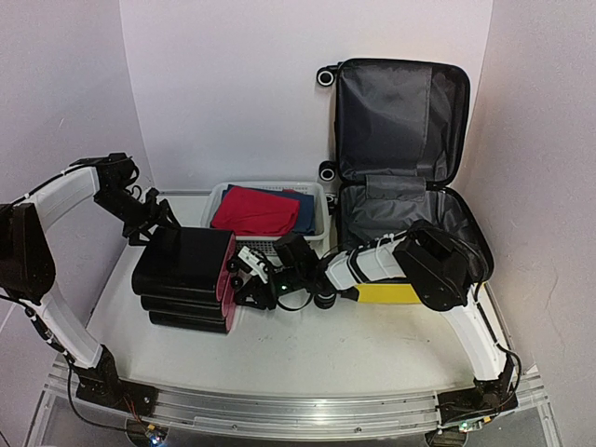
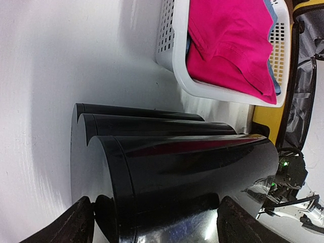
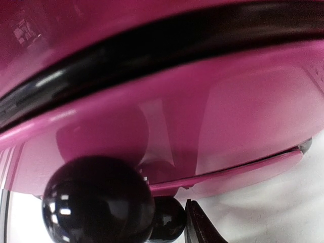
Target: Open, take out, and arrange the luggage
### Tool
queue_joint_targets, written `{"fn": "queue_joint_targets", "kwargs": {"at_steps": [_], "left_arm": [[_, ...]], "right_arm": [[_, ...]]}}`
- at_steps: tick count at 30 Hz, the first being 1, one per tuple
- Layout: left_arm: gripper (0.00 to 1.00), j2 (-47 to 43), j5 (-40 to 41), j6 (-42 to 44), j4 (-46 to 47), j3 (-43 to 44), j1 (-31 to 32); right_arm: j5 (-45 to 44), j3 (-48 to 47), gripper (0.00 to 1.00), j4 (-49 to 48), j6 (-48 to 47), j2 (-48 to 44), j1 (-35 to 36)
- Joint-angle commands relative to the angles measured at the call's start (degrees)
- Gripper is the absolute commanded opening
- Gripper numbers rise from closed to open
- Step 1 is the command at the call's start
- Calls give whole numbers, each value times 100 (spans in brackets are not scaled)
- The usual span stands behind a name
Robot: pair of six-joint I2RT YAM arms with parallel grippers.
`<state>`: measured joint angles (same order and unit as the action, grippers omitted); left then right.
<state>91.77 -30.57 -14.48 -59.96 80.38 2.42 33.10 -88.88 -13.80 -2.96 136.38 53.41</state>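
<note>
The luggage (image 1: 400, 177), a yellow hard-shell suitcase with grey lining, lies open at the back right, its lid leaning on the wall; its yellow edge (image 2: 263, 119) shows in the left wrist view. A glossy black case (image 1: 186, 265) with a pink end (image 1: 226, 279) lies left of centre. My left gripper (image 1: 154, 223) stands open over the case's far left end (image 2: 152, 167), one finger (image 2: 81, 223) past the end, the other over the body. My right gripper (image 1: 250, 275) is against the pink end (image 3: 202, 116). One finger (image 3: 197, 223) touches a small black knob (image 3: 169, 217); the other finger is hidden.
A white mesh basket (image 1: 270, 245) holding a red cloth (image 1: 256, 209) over blue cloth stands between the black case and the suitcase. The right arm reaches across in front of the suitcase's lower half. White walls close in on the left, back and right.
</note>
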Motion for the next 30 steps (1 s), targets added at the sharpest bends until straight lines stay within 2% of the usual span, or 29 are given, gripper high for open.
{"fn": "queue_joint_targets", "kwargs": {"at_steps": [1,7,16,22,24,30], "left_arm": [[83,-82,-161,110,-68,13,84],[83,-60,-110,155,-73,21,76],[83,40,-51,191,-57,57,83],[83,71,-60,167,-52,73,84],[83,83,-58,157,-57,98,81],[84,27,130,129,-60,309,84]], "right_arm": [[-344,278,25,-88,-81,-556,14],[-462,928,23,-64,-202,-1079,-56],[-543,2368,22,631,-545,-2407,-50],[-669,2390,24,924,-716,-2501,-50],[-648,2271,33,984,-755,-2454,-50],[-1158,1933,76,1362,-971,-2645,-75]]}}
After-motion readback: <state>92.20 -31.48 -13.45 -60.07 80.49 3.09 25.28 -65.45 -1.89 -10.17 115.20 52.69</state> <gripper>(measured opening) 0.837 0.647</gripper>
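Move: Between the right hand's fingers sits the bottom drawer's black knob, with open table to its right. The middle drawer's knob is about 6 cm straight above it, and the black cabinet's middle lies some 13 cm left, 2 cm ahead and 6 cm up. The white basket stands about 25 cm ahead and 7 cm to the right. From the left hand, at the cabinet's far left corner, the bottom knob is roughly 21 cm right, 6 cm back and 14 cm down. Pulling the bottom drawer by its already gripped knob, the right hand draws about 10 cm to the right and some 5 cm back, slowly at first, then faster, staying level while its fingers tip about 15 degrees steeper. It stops there and spreads its fingers, letting go of the knob. The left hand stays at the cabinet's far corner, fingers wide, bracing it. ##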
